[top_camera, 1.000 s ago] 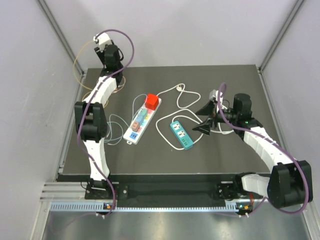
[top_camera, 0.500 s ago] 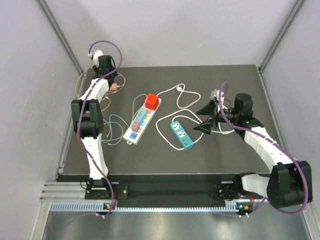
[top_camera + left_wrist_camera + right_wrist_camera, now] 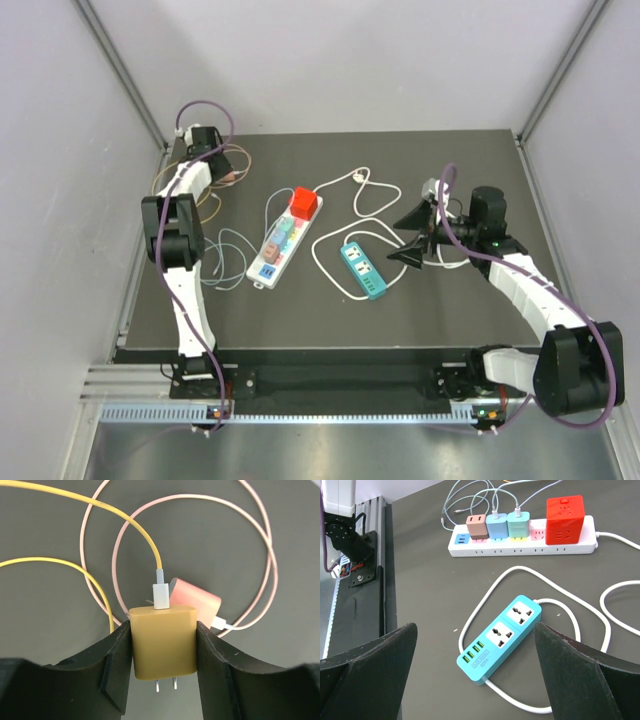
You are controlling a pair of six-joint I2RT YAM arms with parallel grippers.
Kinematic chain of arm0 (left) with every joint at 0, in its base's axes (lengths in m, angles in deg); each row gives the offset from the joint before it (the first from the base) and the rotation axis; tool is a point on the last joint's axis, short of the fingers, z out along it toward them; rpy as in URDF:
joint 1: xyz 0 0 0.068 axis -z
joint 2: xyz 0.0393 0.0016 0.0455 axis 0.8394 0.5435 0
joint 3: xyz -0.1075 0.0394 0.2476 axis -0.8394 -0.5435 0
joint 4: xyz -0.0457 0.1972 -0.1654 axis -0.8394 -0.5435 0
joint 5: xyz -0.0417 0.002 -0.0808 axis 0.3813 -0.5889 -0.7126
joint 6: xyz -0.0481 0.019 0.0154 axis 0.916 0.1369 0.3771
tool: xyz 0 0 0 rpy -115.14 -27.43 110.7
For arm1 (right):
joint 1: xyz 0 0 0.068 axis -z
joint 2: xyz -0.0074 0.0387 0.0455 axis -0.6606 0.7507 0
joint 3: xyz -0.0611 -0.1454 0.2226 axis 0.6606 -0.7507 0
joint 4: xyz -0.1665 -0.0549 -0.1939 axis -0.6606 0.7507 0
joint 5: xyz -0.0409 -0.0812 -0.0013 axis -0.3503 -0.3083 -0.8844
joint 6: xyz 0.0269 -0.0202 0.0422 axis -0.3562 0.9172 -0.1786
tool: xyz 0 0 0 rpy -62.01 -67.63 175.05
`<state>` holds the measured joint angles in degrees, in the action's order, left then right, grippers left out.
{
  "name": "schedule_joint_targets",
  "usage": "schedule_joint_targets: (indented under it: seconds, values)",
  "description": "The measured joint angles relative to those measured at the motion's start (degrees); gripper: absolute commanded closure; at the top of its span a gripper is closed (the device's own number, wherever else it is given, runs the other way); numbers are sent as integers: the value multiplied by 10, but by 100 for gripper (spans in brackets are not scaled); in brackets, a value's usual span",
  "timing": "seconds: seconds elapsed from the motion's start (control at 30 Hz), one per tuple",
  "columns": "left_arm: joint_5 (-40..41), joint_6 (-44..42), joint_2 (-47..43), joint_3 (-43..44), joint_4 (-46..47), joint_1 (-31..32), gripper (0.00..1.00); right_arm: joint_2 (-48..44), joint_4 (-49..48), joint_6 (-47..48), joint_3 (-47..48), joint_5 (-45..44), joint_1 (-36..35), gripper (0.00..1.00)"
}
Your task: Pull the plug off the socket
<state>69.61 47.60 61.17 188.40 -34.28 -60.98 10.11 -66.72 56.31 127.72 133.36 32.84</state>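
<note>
My left gripper (image 3: 163, 628) is shut on a mustard-yellow plug (image 3: 162, 645). Its two metal prongs are bare and point back toward the camera, and a yellow cable (image 3: 125, 525) runs from its top. In the top view that gripper (image 3: 225, 168) is low over the table's far left corner, well away from the socket, a white power strip (image 3: 283, 240). My right gripper (image 3: 475, 630) stands wide open above a teal power strip (image 3: 502, 637), holding nothing.
The white strip (image 3: 520, 542) carries a red cube adapter (image 3: 565, 519) and pink, blue and green plugs. A loose pink charger (image 3: 195, 602) with a coiled pink cable lies just beyond the yellow plug. White cords loop round the teal strip (image 3: 362, 270).
My left arm has come down over the far left corner, carrying the yellow plug low over the table. The right arm has not moved.
</note>
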Motion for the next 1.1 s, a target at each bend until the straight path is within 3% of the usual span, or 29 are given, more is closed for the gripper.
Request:
schedule_joint_targets:
  seconds: [0.03,0.13,0.4,0.7,1.1]
  values:
    - [-3,0,0,3,-1,-1,57,0,0,0,0,0,1,0]
    - [-8,0,0,10,-3,-3,43,0,0,0,0,0,1,0]
    - [-17,0,-1,39,-8,-14,15,0,4,2,0,1,1,0]
    - [-91,5,-59,22,2,-18,12,0,33,31,5,17,9,0]
    - [-284,71,-275,-224,89,-18,11,-13,66,69,9,25,27,0]
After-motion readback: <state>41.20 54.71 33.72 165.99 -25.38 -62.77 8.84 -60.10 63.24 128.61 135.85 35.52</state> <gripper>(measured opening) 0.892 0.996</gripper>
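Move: My left hand still pinches the yellow plug between its fingers, only a few centimetres above the table. The pink plug lies about 4 cm ahead, 3 cm right and 3 cm lower. The red adapter on the white power strip stands roughly 27 cm to the right and 8 cm back, about 2 cm lower. From my waiting right hand, the yellow plug is some 30 cm ahead, 52 cm left and 14 cm down. I open my left fingers wide and let go of the yellow plug while easing up and slightly forward. Then I climb clear of both plugs, to about 13 cm up, and swing roughly 8 cm right and back towards the white power strip. As I leave, the fingers tip up, and the hand yaws clockwise and rolls left side down, each some 15 to 20 degrees. ##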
